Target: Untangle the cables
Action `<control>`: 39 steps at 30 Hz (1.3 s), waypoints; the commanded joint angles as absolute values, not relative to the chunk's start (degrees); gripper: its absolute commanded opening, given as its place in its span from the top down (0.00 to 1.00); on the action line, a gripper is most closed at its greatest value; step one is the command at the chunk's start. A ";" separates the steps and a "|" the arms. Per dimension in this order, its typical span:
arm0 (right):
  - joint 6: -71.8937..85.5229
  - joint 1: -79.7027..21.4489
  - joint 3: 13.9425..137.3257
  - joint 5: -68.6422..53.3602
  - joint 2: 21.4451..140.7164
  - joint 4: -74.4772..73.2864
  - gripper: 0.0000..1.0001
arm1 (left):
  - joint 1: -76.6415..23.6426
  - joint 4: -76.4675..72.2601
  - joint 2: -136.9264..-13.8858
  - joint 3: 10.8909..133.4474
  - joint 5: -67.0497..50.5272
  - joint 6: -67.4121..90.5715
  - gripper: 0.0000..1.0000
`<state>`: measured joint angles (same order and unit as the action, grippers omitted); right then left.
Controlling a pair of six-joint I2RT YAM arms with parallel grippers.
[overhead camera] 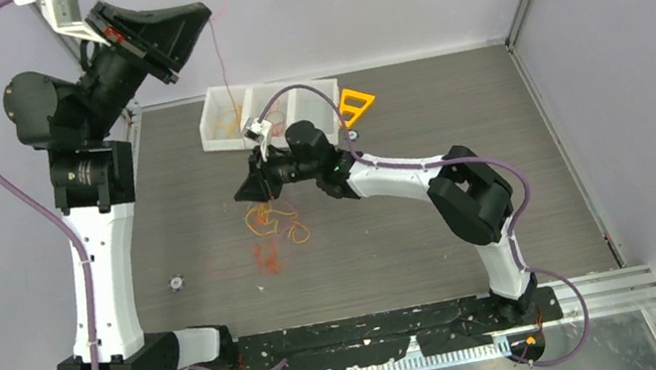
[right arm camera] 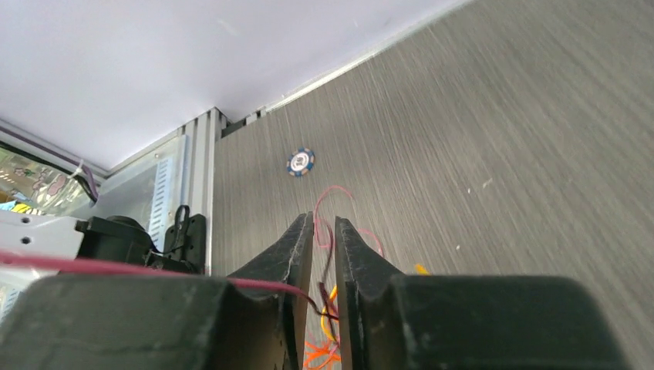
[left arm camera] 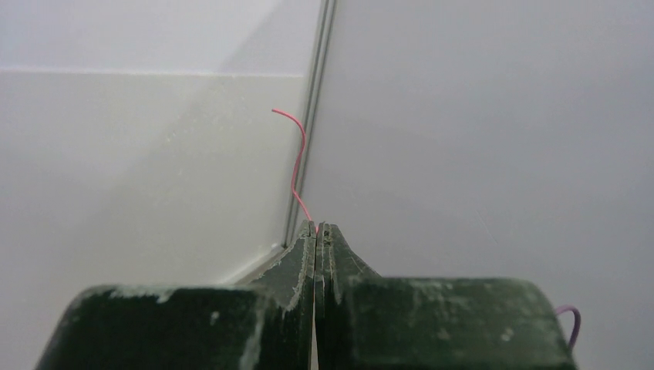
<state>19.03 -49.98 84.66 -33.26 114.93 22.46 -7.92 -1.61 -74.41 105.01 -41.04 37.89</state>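
Note:
The cables [overhead camera: 273,226] lie as a small orange, yellow and red clump on the table's middle. My right gripper [overhead camera: 249,190] hovers well above the clump's far edge. In the right wrist view its jaws [right arm camera: 324,220] stand a narrow gap apart, with red and yellow strands [right arm camera: 330,304] running through the gap. My left gripper [overhead camera: 199,10] is raised high at the back left. It is shut [left arm camera: 316,225] on one thin red strand [left arm camera: 297,162], whose free end curls out past the tips. That strand [overhead camera: 223,62] runs down toward the right gripper.
A white compartment bin [overhead camera: 223,122] stands at the back, an orange-yellow triangle [overhead camera: 356,103] to its right. A small blue chip [overhead camera: 176,283] lies on the left of the table, also in the right wrist view [right arm camera: 301,162]. Walls enclose three sides.

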 commanded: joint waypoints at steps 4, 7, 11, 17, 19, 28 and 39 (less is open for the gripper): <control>15.43 -50.52 76.65 -29.16 114.70 18.43 0.77 | -7.36 -0.43 -78.57 124.42 -35.89 34.68 1.00; 12.66 -48.62 70.67 -29.75 112.82 16.21 0.74 | -6.44 -0.51 -79.12 129.88 -33.14 33.93 1.00; 12.16 -42.37 65.98 -31.98 111.99 12.12 0.70 | -4.62 -1.12 -78.97 134.14 -30.29 34.14 1.00; 9.55 -35.45 63.89 -34.89 109.37 6.00 0.64 | -3.96 -1.34 -76.77 130.91 -30.53 36.21 1.00; 7.68 -34.00 64.01 -36.64 106.84 3.86 0.49 | -4.00 -1.41 -75.41 126.60 -31.59 37.22 1.00; -4.56 -31.77 74.34 -45.74 89.89 -15.57 0.11 | -4.37 -5.93 -72.10 107.41 -36.83 41.26 1.00; -7.77 -25.07 79.64 -42.45 84.63 -28.00 0.06 | -10.99 -8.69 -82.29 105.93 -36.59 33.24 1.00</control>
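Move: The right fingers are already shut on the tangled cables, which hang about 10 cm below them. The bare table they are taken to lies some 12 cm to the right, 2 cm ahead and 20 cm down. The white tray is about 29 cm ahead of this hand and 5 cm right; the poker chip 9 cm back and 21 cm left. From the left hand, high up with the pink cable, that bare spot is roughly 61 cm below, 3 cm ahead and 7 cm right. Still pinching the tangle, the right hand lowers it about 18 cm while drawing it some 17 cm rightward, then opens wide to let go near the table and rises roughly 27 cm. The left keeps its pinch on the pink cable, lifting about 15 cm and drawing back 10, then sinks and goes forward again, ending slightly lower and farther out than it began. ##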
